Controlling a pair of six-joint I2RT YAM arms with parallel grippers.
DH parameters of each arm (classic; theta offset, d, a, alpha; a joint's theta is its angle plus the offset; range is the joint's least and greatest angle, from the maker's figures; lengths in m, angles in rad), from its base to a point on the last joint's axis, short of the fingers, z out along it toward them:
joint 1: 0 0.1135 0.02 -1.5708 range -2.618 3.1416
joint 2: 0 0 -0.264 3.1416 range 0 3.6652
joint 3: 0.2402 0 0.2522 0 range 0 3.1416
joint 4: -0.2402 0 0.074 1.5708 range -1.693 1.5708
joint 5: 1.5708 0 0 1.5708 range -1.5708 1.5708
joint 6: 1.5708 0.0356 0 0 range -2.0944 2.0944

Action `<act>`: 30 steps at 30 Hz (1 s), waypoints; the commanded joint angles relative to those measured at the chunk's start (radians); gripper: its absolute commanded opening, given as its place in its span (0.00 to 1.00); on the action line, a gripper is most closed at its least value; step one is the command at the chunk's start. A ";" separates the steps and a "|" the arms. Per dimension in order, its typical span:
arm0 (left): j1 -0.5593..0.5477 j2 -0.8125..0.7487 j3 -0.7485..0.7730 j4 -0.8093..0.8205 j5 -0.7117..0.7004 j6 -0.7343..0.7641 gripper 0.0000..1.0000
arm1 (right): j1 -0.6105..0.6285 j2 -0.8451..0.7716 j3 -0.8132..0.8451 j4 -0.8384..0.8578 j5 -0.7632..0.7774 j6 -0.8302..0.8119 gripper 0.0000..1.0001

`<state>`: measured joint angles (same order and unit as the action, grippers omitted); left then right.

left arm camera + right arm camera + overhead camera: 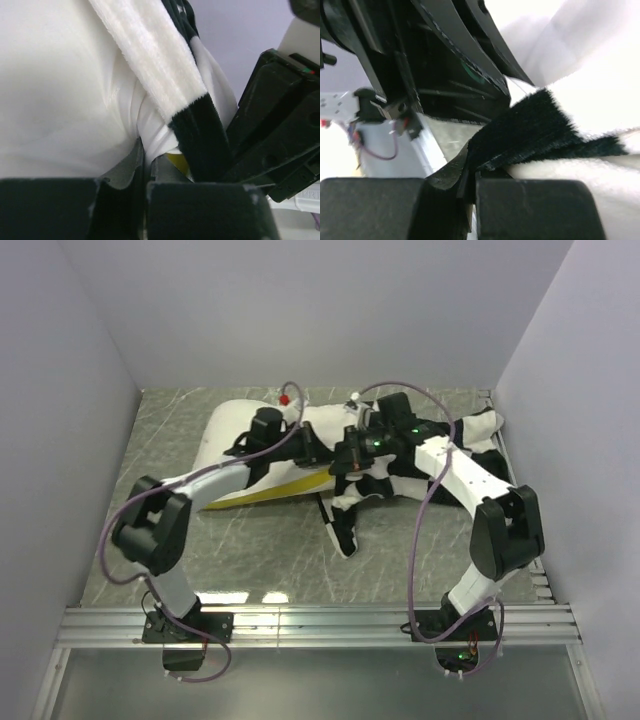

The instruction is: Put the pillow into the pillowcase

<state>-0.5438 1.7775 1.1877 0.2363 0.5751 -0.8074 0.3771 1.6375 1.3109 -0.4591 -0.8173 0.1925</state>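
Note:
The cream-white pillow (235, 430) lies at the back left of the table, its yellow band (285, 487) along the near edge. The black-and-white pillowcase (470, 435) is bunched to its right, with one flap (345, 530) trailing toward the front. My left gripper (318, 450) is shut on a pinch of the pillow's smooth white cloth (145, 135). In the left wrist view the pillowcase's fuzzy edge (150, 55) crosses just beyond that left gripper (146, 160). My right gripper (350, 455) sits close beside the left one. The right wrist view shows the right gripper (470, 175) shut on a black fuzzy edge of the pillowcase (530, 130).
Pale walls close the table in at the left (60, 420), back and right (580, 390). A metal rail (320, 622) runs along the near edge by the arm bases. Purple cables (420, 530) loop off both arms. Grey marbled table surface (260, 550) shows in front of the pillow.

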 commanded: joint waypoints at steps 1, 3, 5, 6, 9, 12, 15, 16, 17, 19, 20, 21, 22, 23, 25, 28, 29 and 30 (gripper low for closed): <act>0.031 -0.173 -0.100 -0.003 -0.009 0.051 0.00 | 0.063 0.051 0.044 0.039 -0.077 0.074 0.00; 0.019 -0.194 -0.169 0.003 0.012 0.071 0.00 | 0.077 0.056 0.031 0.040 -0.085 0.087 0.00; -0.013 -0.178 -0.197 0.067 0.043 0.067 0.00 | 0.080 0.016 -0.024 0.046 -0.086 0.082 0.00; -0.030 -0.162 -0.192 0.090 0.064 0.060 0.00 | 0.077 -0.004 -0.044 0.042 -0.079 0.071 0.00; -0.103 -0.061 -0.130 0.242 0.120 -0.004 0.00 | 0.066 -0.079 -0.096 -0.053 -0.042 -0.034 0.00; -0.166 0.086 -0.010 0.401 0.152 -0.074 0.00 | 0.016 -0.152 -0.130 -0.154 -0.014 -0.099 0.00; -0.202 0.175 0.123 0.457 0.144 -0.107 0.00 | -0.044 -0.202 -0.134 -0.225 0.032 -0.152 0.00; -0.203 0.231 0.154 0.442 0.119 -0.104 0.00 | -0.087 -0.206 -0.133 -0.242 0.047 -0.162 0.00; -0.197 0.261 0.199 0.442 0.109 -0.104 0.00 | -0.104 -0.212 -0.139 -0.240 0.103 -0.162 0.00; -0.177 0.325 0.236 0.422 0.126 -0.076 0.14 | -0.142 -0.203 -0.150 -0.236 0.145 -0.169 0.05; -0.170 0.332 0.243 0.378 0.134 -0.046 0.21 | -0.150 -0.196 -0.157 -0.242 0.168 -0.176 0.14; -0.162 0.321 0.243 0.335 0.143 -0.014 0.36 | -0.153 -0.191 -0.160 -0.250 0.217 -0.183 0.17; -0.150 0.304 0.237 0.213 0.158 0.072 0.45 | -0.167 -0.185 -0.162 -0.275 0.228 -0.209 0.18; -0.147 0.280 0.239 0.128 0.163 0.141 0.50 | -0.175 -0.185 -0.170 -0.289 0.239 -0.221 0.22; -0.142 0.174 0.228 -0.050 0.177 0.349 0.62 | -0.194 -0.202 -0.176 -0.337 0.263 -0.264 0.29; -0.139 0.012 0.194 -0.378 0.178 0.614 0.78 | -0.228 -0.226 -0.157 -0.424 0.294 -0.341 0.50; -0.134 -0.027 0.191 -0.531 0.186 0.673 0.79 | -0.236 -0.232 -0.130 -0.440 0.306 -0.355 0.58; -0.124 -0.094 0.184 -0.581 0.184 0.719 0.80 | -0.253 -0.234 -0.112 -0.466 0.311 -0.382 0.61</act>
<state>-0.6788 1.8954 1.3666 -0.0135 0.7181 -0.4057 0.1593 1.4513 1.1423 -0.8268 -0.5629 -0.0822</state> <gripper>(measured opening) 0.790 0.575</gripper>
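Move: My left hand has its fingers shut on the pillow's right end, beside the pillowcase hem; the pillowcase's middle lies about 27 cm to its right and 3 cm back, the pillow's middle 10 cm to its left and level with it. My right hand grips the hem's black part, with the pillowcase's middle some 21 cm to its right and 1 cm farther out, and the pillow's middle 15 cm left and 5 cm ahead. Both lie 10 to 15 cm below. Still gripping pillow and hem, I swing both hands about 4 cm left, then back towards my base and down, and haul them right. My left sweeps some 15 cm, opens wide, lets go of the pillow and comes back left about 6 cm, turned clockwise. My right keeps going right, ending about 13 cm over and 5 cm lower, fingers tipping down and opening around the hem. ##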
